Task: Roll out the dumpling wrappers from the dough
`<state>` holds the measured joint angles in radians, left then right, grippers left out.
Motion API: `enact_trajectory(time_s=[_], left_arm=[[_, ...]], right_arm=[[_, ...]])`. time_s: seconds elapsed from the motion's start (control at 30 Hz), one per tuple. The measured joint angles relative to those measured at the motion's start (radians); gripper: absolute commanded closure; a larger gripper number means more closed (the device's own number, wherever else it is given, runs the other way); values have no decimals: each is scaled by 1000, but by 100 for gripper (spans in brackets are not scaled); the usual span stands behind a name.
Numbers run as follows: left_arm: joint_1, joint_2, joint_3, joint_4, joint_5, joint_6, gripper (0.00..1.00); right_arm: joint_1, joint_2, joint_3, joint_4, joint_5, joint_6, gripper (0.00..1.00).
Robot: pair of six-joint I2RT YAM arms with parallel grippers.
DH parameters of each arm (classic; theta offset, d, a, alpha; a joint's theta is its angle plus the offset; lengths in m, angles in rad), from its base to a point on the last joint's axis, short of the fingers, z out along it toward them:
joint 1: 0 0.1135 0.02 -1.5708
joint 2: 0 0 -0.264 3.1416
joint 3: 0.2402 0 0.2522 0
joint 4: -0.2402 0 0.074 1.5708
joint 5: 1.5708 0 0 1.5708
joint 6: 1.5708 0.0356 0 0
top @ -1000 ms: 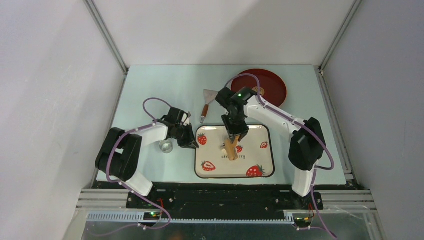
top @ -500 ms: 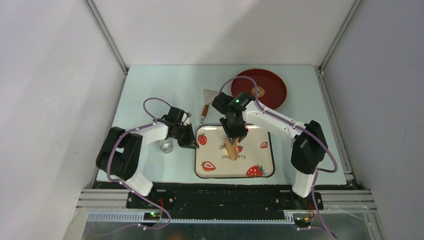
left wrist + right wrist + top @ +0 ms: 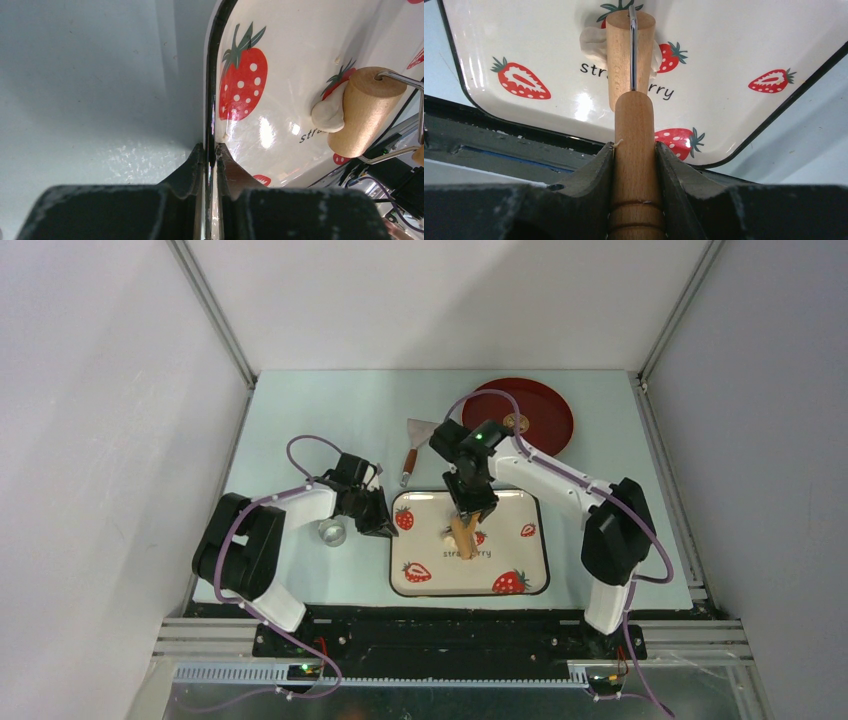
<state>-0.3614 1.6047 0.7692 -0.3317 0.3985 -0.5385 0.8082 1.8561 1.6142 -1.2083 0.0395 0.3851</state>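
A small pale lump of dough (image 3: 449, 533) (image 3: 327, 112) (image 3: 591, 40) lies in the middle of the strawberry-print tray (image 3: 512, 540) (image 3: 295, 60) (image 3: 724, 40). The wooden roller (image 3: 462, 538) (image 3: 365, 110) (image 3: 624, 55) rests on the dough, which bulges out at both sides of the barrel. My right gripper (image 3: 468, 508) (image 3: 634, 150) is shut on the roller's wooden handle. At the tray's left edge, my left gripper (image 3: 385, 525) (image 3: 210, 147) is shut on the black rim. A small round gold emblem is printed on the red plate (image 3: 540, 405).
A metal scraper with a wooden handle (image 3: 413, 443) lies behind the tray. A shiny metal cutter ring (image 3: 332, 532) stands on the mat just left of my left gripper. The red plate sits at the back right, with the right arm's cable arching over it.
The right wrist swung a little left and came back, with the roller staying on the dough. The left arm has not moved.
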Motion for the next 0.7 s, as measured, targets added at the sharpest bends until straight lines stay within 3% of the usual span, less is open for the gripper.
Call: enact_trajectory(time_s=[0.7], left_arm=[[0, 18, 11, 28, 11, 1, 100]], right_arm=[[-283, -90, -112, 158, -294, -23, 100]])
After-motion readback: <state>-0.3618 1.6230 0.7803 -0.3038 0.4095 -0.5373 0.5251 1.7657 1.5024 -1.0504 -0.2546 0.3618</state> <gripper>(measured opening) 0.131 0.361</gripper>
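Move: The dough, under the roller that the right hand holds by its handle, lies about 10 cm below that hand, some 2 cm to its left and neither ahead nor back. The tray's middle is almost straight below the hand; at nearly the same depth, the spatula lies some 23 cm ahead and 10 cm left, the red plate some 30 cm ahead and 11 cm right. From the left hand the dough is about 13 cm to the right, level with it and 1 cm lower. The roller, still over the dough, is drawn with its handle forward and to the right: the right hand keeps its grip on the handle and travels about 5 cm, rising barely 1 cm. Its wrist tips the handle's top over to the right by some 20 degrees and swings clockwise. The left hand keeps pinching the tray's left rim and eases slightly forward and right late on. ##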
